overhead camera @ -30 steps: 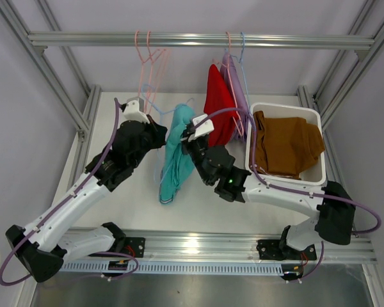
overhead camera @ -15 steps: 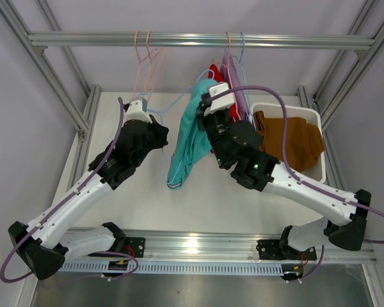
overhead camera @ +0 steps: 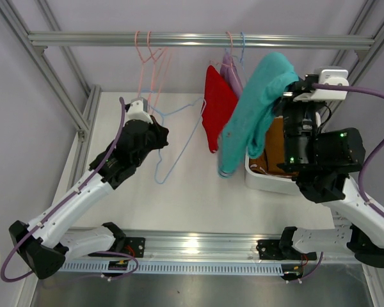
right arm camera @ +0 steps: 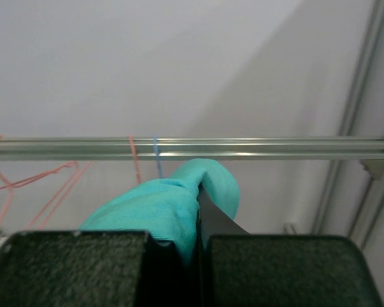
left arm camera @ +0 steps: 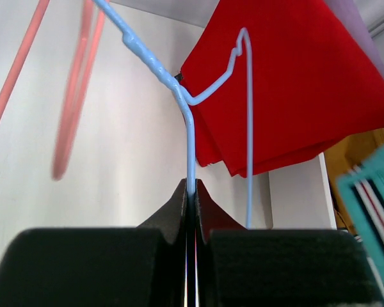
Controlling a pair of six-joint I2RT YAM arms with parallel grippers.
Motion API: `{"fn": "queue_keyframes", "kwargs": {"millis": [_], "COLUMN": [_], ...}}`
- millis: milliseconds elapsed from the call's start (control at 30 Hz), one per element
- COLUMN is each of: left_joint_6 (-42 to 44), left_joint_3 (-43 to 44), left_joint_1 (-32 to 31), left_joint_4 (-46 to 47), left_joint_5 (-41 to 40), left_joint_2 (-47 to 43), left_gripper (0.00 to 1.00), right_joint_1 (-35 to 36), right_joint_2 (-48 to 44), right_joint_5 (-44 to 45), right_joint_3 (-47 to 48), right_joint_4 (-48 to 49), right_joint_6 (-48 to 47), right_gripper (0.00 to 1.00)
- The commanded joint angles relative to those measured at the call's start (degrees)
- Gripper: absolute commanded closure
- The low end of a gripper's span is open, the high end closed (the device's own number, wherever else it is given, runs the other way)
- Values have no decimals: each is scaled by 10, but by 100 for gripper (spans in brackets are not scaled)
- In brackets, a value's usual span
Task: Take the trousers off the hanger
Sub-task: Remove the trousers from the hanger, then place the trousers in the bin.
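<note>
My right gripper (overhead camera: 289, 89) is raised high at the right, shut on the top of the teal trousers (overhead camera: 255, 105), which hang free from it over the left rim of the white bin (overhead camera: 264, 180). In the right wrist view the teal cloth (right arm camera: 160, 204) is bunched between the jaws. My left gripper (overhead camera: 160, 132) is shut on the bare light-blue hanger (overhead camera: 184, 141); its wire (left arm camera: 191, 160) runs straight into the closed jaws. On hangers at the rail hang the red trousers (overhead camera: 216, 109) and the lavender trousers (overhead camera: 230, 71). The brown trousers (overhead camera: 276, 150) lie in the bin.
An aluminium rail (overhead camera: 198, 40) crosses the back, with bare pink hangers (overhead camera: 150, 64) at its left. Frame posts stand at both sides. The red trousers (left arm camera: 294, 83) fill the upper right of the left wrist view.
The right arm swung up and to the right, pulling the teal trousers off the blue hanger and carrying them over the bin. The left gripper stayed put, holding the hanger.
</note>
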Motion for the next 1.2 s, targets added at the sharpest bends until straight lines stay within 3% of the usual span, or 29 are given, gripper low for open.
{"fn": "queue_keyframes", "kwargs": {"millis": [0, 167, 367, 833, 1167], "left_joint_6": [12, 12, 12, 19, 24], "left_joint_3": [16, 17, 17, 22, 25], "left_joint_1": [2, 1, -1, -22, -38], "left_joint_4": [16, 16, 14, 9, 6], "left_joint_5": [-3, 0, 0, -8, -12], "left_joint_2": [2, 6, 13, 25, 28], "left_gripper": [99, 100, 100, 100, 99], "right_joint_1": [-4, -15, -62, -238, -297], "right_joint_2": [-18, -42, -80, -177, -223], "right_joint_5": [50, 72, 84, 92, 89], "right_joint_3": [16, 2, -16, -83, -135], "right_joint_4": [86, 155, 168, -20, -172], "right_joint_6": [-100, -193, -221, -10, 150], "right_gripper": [100, 100, 100, 100, 100]}}
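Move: The white basket that the teal trousers are bound for has its middle some 14 cm ahead of the right hand, 12 cm to its right and a good 50 cm below; the brown trousers lie folded in it. The red trousers hang about 15 cm ahead, 9 cm left and 28 cm lower, the purple ones just behind them, 18 cm ahead and 6 cm left. From the left hand, the basket is roughly 35 cm right, 8 cm ahead and 24 cm down. Rightward in a wide, high sweep, the right arm carries the still-pinched teal trousers some 21 cm past the basket, drifting about 6 cm back and sinking a similar amount only towards the end, while the wrist swings about 35 degrees clockwise. The left fingers stay shut on the empty blue hanger, which sinks and shifts right by about 2 cm each. ##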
